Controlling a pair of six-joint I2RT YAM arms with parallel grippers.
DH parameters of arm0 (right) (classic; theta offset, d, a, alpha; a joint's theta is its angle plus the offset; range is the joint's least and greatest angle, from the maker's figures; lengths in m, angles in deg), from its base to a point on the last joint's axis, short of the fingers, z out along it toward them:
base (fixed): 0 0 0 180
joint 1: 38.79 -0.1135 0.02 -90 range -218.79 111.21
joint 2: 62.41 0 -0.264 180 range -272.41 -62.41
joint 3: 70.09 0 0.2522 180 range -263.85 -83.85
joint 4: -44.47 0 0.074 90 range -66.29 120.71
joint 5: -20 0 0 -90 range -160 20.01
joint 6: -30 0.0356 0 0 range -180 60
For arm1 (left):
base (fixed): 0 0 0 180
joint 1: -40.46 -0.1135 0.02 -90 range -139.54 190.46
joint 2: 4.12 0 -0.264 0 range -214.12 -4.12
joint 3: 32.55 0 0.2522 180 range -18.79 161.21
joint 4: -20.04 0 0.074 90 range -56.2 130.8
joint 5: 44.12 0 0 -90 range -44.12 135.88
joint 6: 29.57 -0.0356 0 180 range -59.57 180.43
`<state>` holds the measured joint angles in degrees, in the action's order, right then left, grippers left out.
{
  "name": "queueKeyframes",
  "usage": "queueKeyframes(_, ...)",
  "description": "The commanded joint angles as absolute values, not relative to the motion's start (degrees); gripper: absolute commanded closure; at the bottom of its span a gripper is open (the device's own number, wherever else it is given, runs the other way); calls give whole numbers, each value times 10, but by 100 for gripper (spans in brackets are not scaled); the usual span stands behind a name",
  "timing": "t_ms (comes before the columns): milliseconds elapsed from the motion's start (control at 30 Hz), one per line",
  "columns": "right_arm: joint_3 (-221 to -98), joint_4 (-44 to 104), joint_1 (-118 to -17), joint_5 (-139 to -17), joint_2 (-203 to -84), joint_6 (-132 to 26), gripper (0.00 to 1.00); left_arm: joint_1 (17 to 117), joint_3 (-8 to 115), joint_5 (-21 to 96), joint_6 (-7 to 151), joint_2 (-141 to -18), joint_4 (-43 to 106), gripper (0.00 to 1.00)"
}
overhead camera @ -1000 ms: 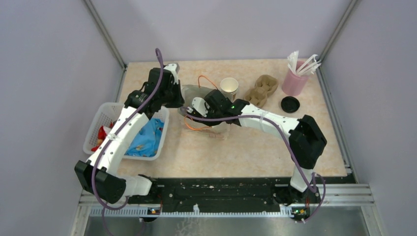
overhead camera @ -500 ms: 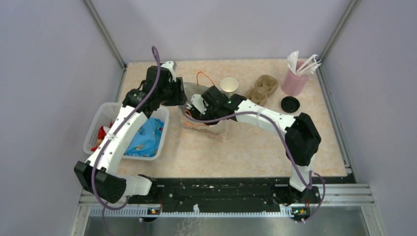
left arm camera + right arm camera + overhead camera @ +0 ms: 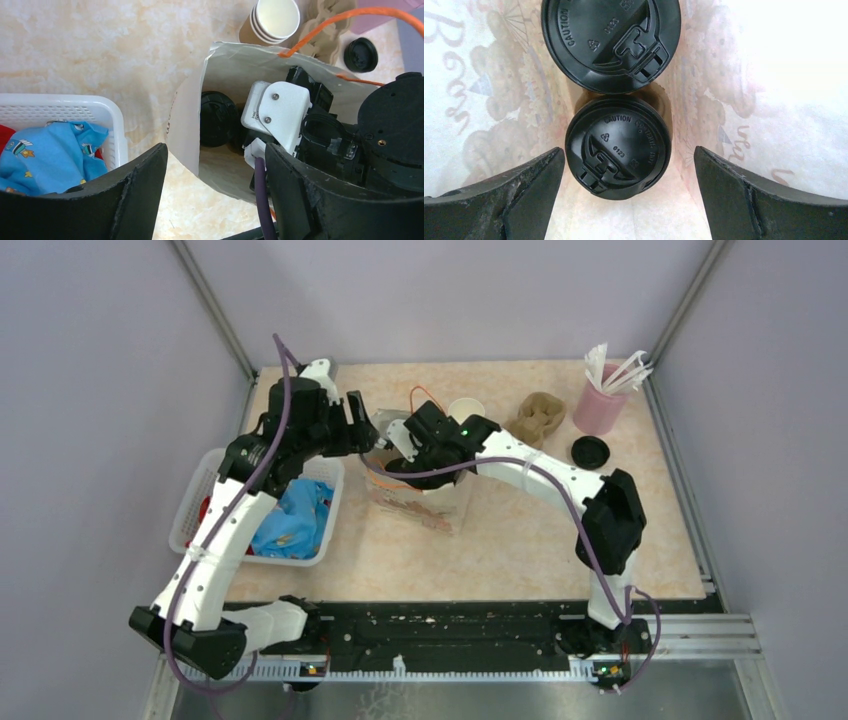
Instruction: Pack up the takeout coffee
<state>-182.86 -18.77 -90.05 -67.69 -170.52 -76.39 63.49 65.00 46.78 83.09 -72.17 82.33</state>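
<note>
Both takeout coffee cups stand inside a white paper bag (image 3: 428, 508) with orange handles. In the right wrist view their black lids show one behind the other, the near lid (image 3: 618, 147) and the far lid (image 3: 611, 42). My right gripper (image 3: 629, 195) is inside the bag, open, its fingers wide on either side of the near cup and apart from it. My left gripper (image 3: 216, 156) hovers open over the bag's left rim (image 3: 186, 125), holding nothing. One lid (image 3: 216, 117) shows in the left wrist view beside the right gripper's body (image 3: 280, 107).
A white basket (image 3: 200, 502) with blue cloth sits left of the bag. Behind the bag is a stack of open paper cups (image 3: 272, 20); to its right are a pulp carrier (image 3: 538, 415), a loose black lid (image 3: 590, 451) and a pink cup of wrapped sticks (image 3: 598, 405).
My left gripper has opened, let go of the bag's rim and drawn up and left. My right gripper has opened wider inside the bag. The bag now stands more upright.
</note>
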Motion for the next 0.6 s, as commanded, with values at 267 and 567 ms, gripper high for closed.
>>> queueKeyframes(267, -1957, -273, -912, -647, -1638, -668, 1, 638, 680, 484, 850, -670, 862, 21)
queueKeyframes(567, -2128, -361, -911, -630, -1623, -615, 1, 638, 682, 472, 850, -648, 839, 20)
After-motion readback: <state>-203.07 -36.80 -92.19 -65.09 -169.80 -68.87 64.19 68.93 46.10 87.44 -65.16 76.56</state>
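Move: The two lidded coffees stand in the open paper bag. From the right hand, which is inside the bag, the nearer coffee is about 4 cm left, 1 cm ahead and 8 cm below; the other is roughly 12 cm left, level fore and aft, at similar depth. The paper cup stack is about 13 cm ahead, 8 cm right and 8 cm below. From the left hand, the bag's middle is some 3 cm ahead, 10 cm right and 18 cm below; the white basket lies level, about 26 cm left and 26 cm below. The lidded coffees are left in the bag as the right hand, fingers still wide open, draws up about 9 cm above them towards the bag's mouth, speeding up and easing slightly back. The left hand, also still open, climbs away above the left rim by a similar amount, drifting back a little and tipping its fingers up some 20 degrees. ##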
